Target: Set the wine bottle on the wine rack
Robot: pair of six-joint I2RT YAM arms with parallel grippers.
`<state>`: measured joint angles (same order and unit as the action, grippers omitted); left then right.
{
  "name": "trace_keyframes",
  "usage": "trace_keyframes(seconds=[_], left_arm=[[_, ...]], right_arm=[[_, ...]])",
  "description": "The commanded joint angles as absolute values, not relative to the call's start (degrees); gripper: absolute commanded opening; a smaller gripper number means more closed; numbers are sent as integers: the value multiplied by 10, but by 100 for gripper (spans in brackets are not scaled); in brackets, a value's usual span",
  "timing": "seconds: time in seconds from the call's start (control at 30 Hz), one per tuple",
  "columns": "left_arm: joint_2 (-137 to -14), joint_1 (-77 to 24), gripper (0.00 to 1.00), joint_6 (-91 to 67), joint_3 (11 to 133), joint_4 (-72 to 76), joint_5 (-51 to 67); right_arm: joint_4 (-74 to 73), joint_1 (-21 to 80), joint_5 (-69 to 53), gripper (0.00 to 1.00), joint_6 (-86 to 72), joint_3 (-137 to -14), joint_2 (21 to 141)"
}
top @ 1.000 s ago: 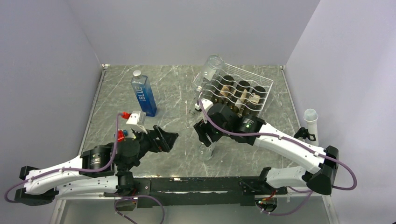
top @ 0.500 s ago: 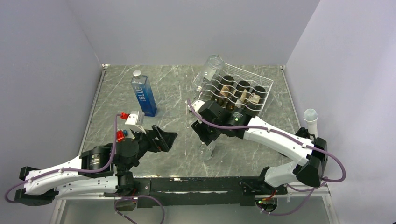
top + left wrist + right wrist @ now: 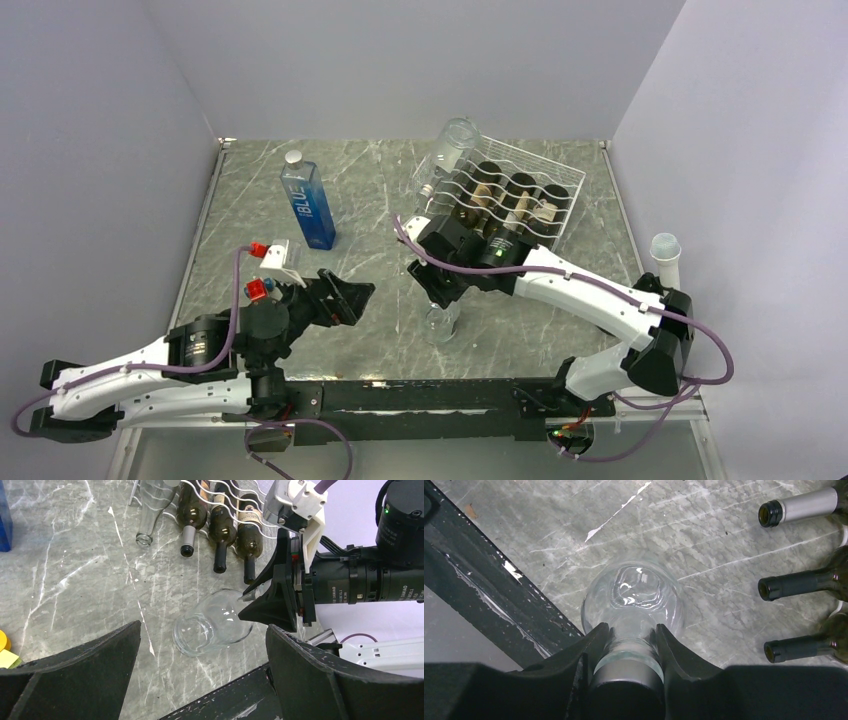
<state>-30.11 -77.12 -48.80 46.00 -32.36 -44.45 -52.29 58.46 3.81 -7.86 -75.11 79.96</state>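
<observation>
A clear glass wine bottle (image 3: pixel 441 323) stands on the marble table near the front edge. My right gripper (image 3: pixel 437 290) is shut on its neck. In the right wrist view both fingers (image 3: pixel 596 640) press the neck just below the capped mouth, with the bottle's body (image 3: pixel 634 592) beyond them. The white wire wine rack (image 3: pixel 560 180) stands at the back right and holds three dark bottles (image 3: pixel 505 195) and one clear bottle (image 3: pixel 450 150). My left gripper (image 3: pixel 350 298) hovers open to the left of the held bottle (image 3: pixel 200 637), holding nothing.
A tall blue bottle (image 3: pixel 308 205) stands at the back left. A white tube (image 3: pixel 666 258) stands off the table's right edge. The black front rail (image 3: pixel 484 580) runs close to the bottle's base. The dark bottles' necks (image 3: pixel 796 582) point toward the gripper.
The right jaws have closed onto the bottle's neck, and the right arm has shifted slightly left. The left arm has edged a little toward the near left and stays open.
</observation>
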Motion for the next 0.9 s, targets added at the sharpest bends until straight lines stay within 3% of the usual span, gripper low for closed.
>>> trace_keyframes(seconds=[0.0, 0.5, 0.87], left_arm=[[-294, -773, 99, -483, 459, -316, -449], [-296, -773, 99, -473, 469, -317, -449], [-291, -773, 99, -473, 469, -316, -448]], right_arm=[[-546, 586, 71, 0, -69, -769, 809], [-560, 590, 236, 0, 57, -899, 741], [-578, 583, 326, 0, 139, -1000, 775]])
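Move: The right hand already grips the neck of the clear bottle standing on the table. The wine rack's middle lies about 35 cm ahead, 15 cm to the right and 13 cm below. The leftmost wine bottle in the rack is some 32 cm ahead and 8 cm right; the clear bottle atop the rack is about 38 cm ahead, 2 cm right and 6 cm below. From the idle left hand, the rack's middle is roughly 38 cm ahead, 31 cm right and 22 cm below. The right hand lifts the gripped bottle about 11 cm, easing forward-right towards the rack, tipping outward some 25 degrees. ##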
